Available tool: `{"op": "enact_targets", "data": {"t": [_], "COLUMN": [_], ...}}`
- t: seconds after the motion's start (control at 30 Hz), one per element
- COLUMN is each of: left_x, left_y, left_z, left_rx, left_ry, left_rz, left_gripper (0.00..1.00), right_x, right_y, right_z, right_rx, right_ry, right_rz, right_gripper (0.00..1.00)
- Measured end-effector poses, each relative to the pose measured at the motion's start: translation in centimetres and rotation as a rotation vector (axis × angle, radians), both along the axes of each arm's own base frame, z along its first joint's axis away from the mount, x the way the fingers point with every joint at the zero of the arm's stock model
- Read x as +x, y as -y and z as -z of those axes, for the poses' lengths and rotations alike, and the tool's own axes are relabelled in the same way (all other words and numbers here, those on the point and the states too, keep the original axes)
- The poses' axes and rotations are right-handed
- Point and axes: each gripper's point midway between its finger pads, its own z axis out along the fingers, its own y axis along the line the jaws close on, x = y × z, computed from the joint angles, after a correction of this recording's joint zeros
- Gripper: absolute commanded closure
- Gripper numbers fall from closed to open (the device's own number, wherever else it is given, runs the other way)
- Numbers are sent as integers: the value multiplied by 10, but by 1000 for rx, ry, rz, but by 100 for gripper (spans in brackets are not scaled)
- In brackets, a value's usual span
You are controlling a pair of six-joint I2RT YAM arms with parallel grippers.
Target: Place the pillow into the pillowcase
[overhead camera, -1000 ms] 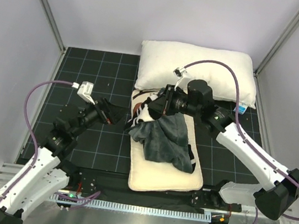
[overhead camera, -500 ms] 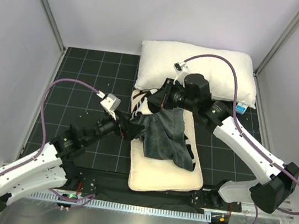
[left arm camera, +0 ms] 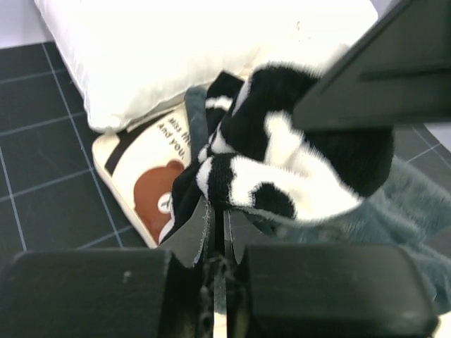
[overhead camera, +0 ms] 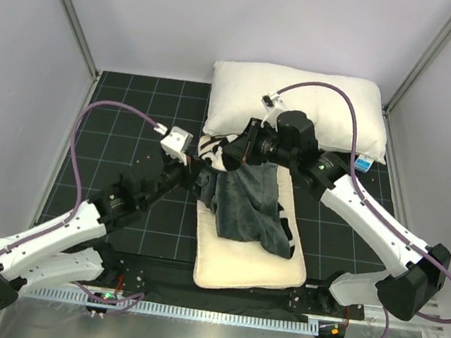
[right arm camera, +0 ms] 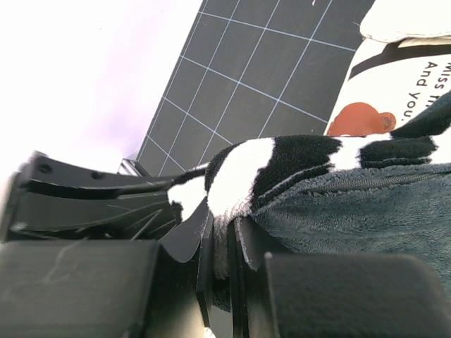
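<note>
The cream pillow point(overhead camera: 250, 265) lies flat in the middle, with its bear face point(left arm camera: 151, 193) at the far end. The pillowcase point(overhead camera: 245, 207) is bunched on top of it, grey side up and zebra stripes point(left arm camera: 282, 176) at the far edge. My left gripper point(overhead camera: 201, 171) is shut on the pillowcase's far left edge point(left arm camera: 220, 218). My right gripper point(overhead camera: 232, 155) is shut on the same striped edge point(right arm camera: 224, 232), close beside the left one. The bear face also shows in the right wrist view point(right arm camera: 359, 118). The pillowcase hides the middle of the pillow.
A larger puffy white pillow point(overhead camera: 295, 103) lies at the back, touching the cream pillow's far end. A small blue and white item point(overhead camera: 365, 163) sits at its right end. The black gridded mat point(overhead camera: 131, 122) stretches to the left. Walls close in on three sides.
My left arm has swung right and forward from the open mat to the pillowcase and has closed on its edge. My right gripper has lifted the striped edge slightly toward the back.
</note>
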Motion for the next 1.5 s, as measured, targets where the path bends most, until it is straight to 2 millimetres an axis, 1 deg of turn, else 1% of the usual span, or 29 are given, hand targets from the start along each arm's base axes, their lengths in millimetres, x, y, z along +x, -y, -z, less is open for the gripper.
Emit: {"op": "enact_targets", "data": {"t": [0.03, 0.07, 0.1, 0.13, 0.17, 0.23, 0.33, 0.37, 0.43, 0.53, 0.57, 0.63, 0.67, 0.7, 0.77, 0.8, 0.87, 0.97, 1.0, 1.07, 1.13, 1.2, 1.33, 1.5], "left_x": [3, 6, 9, 11, 12, 16, 23, 27, 37, 54, 58, 57, 55, 53, 52, 52, 52, 51, 50, 47, 44, 40, 35, 31], "left_y": [3, 6, 10, 11, 12, 5, -16, -29, -65, -137, -165, -200, -211, -213, -203, -194, -184, -174, -173, -172, -173, -174, -176, -176], "left_z": [-6, -9, -13, -13, -11, -7, -5, -4, -1, 0, -1, 0, -1, -1, 2, 9, 21, 49, 55, 61, 62, 61, 63, 71], "left_rx": [3, 6, 9, 11, 15, 31, 22, 13, -14, -81, -117, -180, -216, -247, -299, -319, -340, -333, -330, -331, -336, -347, -360, -355], "left_ry": [5, 8, 9, 7, 3, -9, -30, -42, -82, -146, -156, -176, -176, -177, -191, -211, -246, -321, -336, -347, -339, -324, -308, -316], "left_rz": [2, 2, 2, 1, -4, -48, -157, -211, -358, -620, -710, -818, -850, -849, -796, -755, -710, -674, -671, -668, -666, -665, -667, -670], "left_gripper": [100, 100, 100, 100, 100, 100, 100, 100, 100, 100, 100, 100, 100, 100, 99, 99, 100, 100, 100, 100, 100, 100, 100, 100], "right_x": [0, 0, 0, -1, -1, -1, -4, -6, -10, -13, -14, -15, -15, -13, -9, -6, 0, 10, 14, 21, 27, 36, 62, 93], "right_y": [0, 1, 2, 3, 5, 9, 21, 27, 39, 56, 62, 75, 81, 86, 92, 93, 91, 79, 73, 59, 44, 26, -7, -32], "right_z": [0, 0, 0, -1, -2, -6, -12, -14, -18, -20, -18, -6, 3, 14, 39, 50, 71, 99, 107, 118, 122, 122, 110, 97], "right_rx": [0, 0, -1, 2, -1, -2, -7, -8, -14, -31, -41, -75, -99, -129, -192, -224, -283, -355, -370, -390, -385, -373, -340, -321], "right_ry": [1, 2, 3, 1, 7, 20, 51, 60, 80, 109, 115, 117, 112, 104, 80, 67, 39, -5, -15, -32, -35, -31, 8, 51], "right_rz": [1, 4, 7, 14, 18, 32, 69, 83, 116, 166, 186, 229, 250, 269, 294, 300, 293, 250, 230, 179, 126, 75, 12, 15], "right_gripper": [85, 81, 52, 36, 27, 15, 14, 13, 12, 7, 4, 3, 2, 2, 2, 2, 2, 3, 4, 4, 5, 4, 4, 4]}}
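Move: The zebra-and-grey pillowcase is already pinched in both hands. Bare tiles for its corner lie some 18 cm left and 3 cm ahead of the left hand, about 20 cm down. The bear print is roughly 7 cm ahead and 3 cm right of this hand. From the right hand, the pillowcase's far zebra edge is about 8 cm ahead, 6 cm left and 14 cm below; the white pillow's middle is some 20 cm ahead and 14 cm right. The pillowcase corner stays pinched in the left hand, which swings it left by about 20 cm over the bare tiles, turning counter-clockwise, then eases back a little and sinks. The right hand opens wide and lets go of the cloth, backs off to the right, drops, then reaches forward and left over the pillowcase's far zebra edge, its fingers tipped further down and still open. ##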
